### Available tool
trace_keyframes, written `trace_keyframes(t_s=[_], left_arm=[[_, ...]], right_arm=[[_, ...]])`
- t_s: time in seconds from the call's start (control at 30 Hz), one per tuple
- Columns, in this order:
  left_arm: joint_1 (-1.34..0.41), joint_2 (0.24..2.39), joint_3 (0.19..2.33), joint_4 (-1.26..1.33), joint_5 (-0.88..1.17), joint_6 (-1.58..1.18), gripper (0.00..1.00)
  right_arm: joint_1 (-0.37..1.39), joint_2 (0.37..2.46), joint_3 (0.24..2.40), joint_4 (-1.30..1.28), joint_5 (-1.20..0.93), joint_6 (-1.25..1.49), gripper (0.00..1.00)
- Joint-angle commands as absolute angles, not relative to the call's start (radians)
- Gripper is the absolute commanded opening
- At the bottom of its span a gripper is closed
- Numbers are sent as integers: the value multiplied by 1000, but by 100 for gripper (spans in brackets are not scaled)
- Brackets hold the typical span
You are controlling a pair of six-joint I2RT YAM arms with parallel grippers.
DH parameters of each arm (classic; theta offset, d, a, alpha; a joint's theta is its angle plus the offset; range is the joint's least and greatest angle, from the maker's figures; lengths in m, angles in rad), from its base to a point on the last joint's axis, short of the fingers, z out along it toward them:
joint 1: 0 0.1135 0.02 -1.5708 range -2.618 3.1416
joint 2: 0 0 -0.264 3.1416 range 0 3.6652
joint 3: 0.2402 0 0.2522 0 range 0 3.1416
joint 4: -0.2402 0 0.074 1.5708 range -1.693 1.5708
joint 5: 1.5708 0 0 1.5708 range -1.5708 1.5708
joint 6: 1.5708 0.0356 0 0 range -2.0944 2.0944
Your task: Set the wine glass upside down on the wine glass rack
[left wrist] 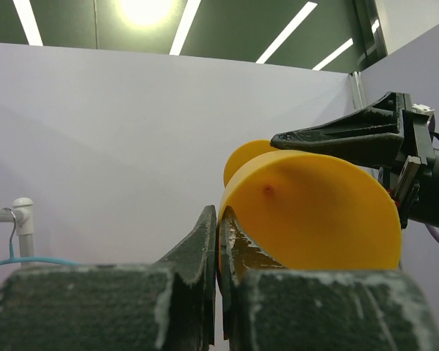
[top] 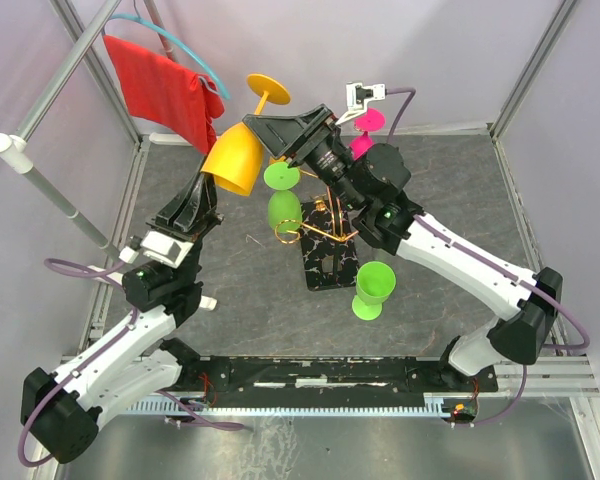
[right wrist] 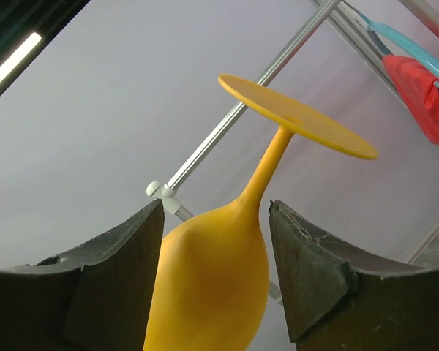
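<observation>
The wine glass (top: 235,158) is orange and held upside down in the air, foot up, to the left of the rack's top. My left gripper (top: 208,180) is shut on its rim from below; in the left wrist view the gripper (left wrist: 219,219) pinches the rim edge of the glass (left wrist: 314,212). My right gripper (top: 262,124) reaches in from the right. In its own view the right gripper (right wrist: 216,212) stands open, its fingers close on either side of the bowl (right wrist: 212,278). The wine glass rack (top: 322,228), gold wire on a black base (top: 330,268), stands mid-table.
A green glass (top: 283,205) (top: 373,290) and a pink one (top: 365,130) hang upside down on the rack; another green glass stands upright on the table beside it. A red cloth (top: 165,85) on a blue hanger hangs from a white rail (top: 50,95) at the back left.
</observation>
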State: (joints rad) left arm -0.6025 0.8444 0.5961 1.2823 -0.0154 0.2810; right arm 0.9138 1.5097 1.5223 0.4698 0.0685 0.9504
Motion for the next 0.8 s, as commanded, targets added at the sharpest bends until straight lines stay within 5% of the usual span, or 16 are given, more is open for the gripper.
trace_keyframes(t_s=[0.0,0.77], left_arm=[[-607,838,591,1352,5,277,5],[-606,794,537,1390,10,262,5]], right_arm=[[908,1514,1580,514,43,964,66],[894,1532,1577,528,29,971,45]])
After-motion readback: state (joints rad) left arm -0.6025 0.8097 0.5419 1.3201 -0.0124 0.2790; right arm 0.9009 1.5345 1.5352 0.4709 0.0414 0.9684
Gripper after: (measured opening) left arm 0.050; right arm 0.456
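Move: The orange wine glass, rim still pinched in the left fingers, has its middle about 6 cm ahead, 5 cm right and 6 cm above the left hand. From the right hand's open fingers that middle is level ahead, roughly 3 cm left. Some 30 cm below the right hand hangs the green glass, 3 cm ahead, 1 cm right; the rack's free front-left hook is 6 cm back, 2 cm right, 25 cm down. Almost in place, reaching under 1 cm forward and left, the right hand closes its fingers by about a third of their opening around where the orange glass's stem meets the bowl, not yet a grip. The left hand keeps its pinch on the rim and eases roughly 1 cm back and down, without turning noticeably. ##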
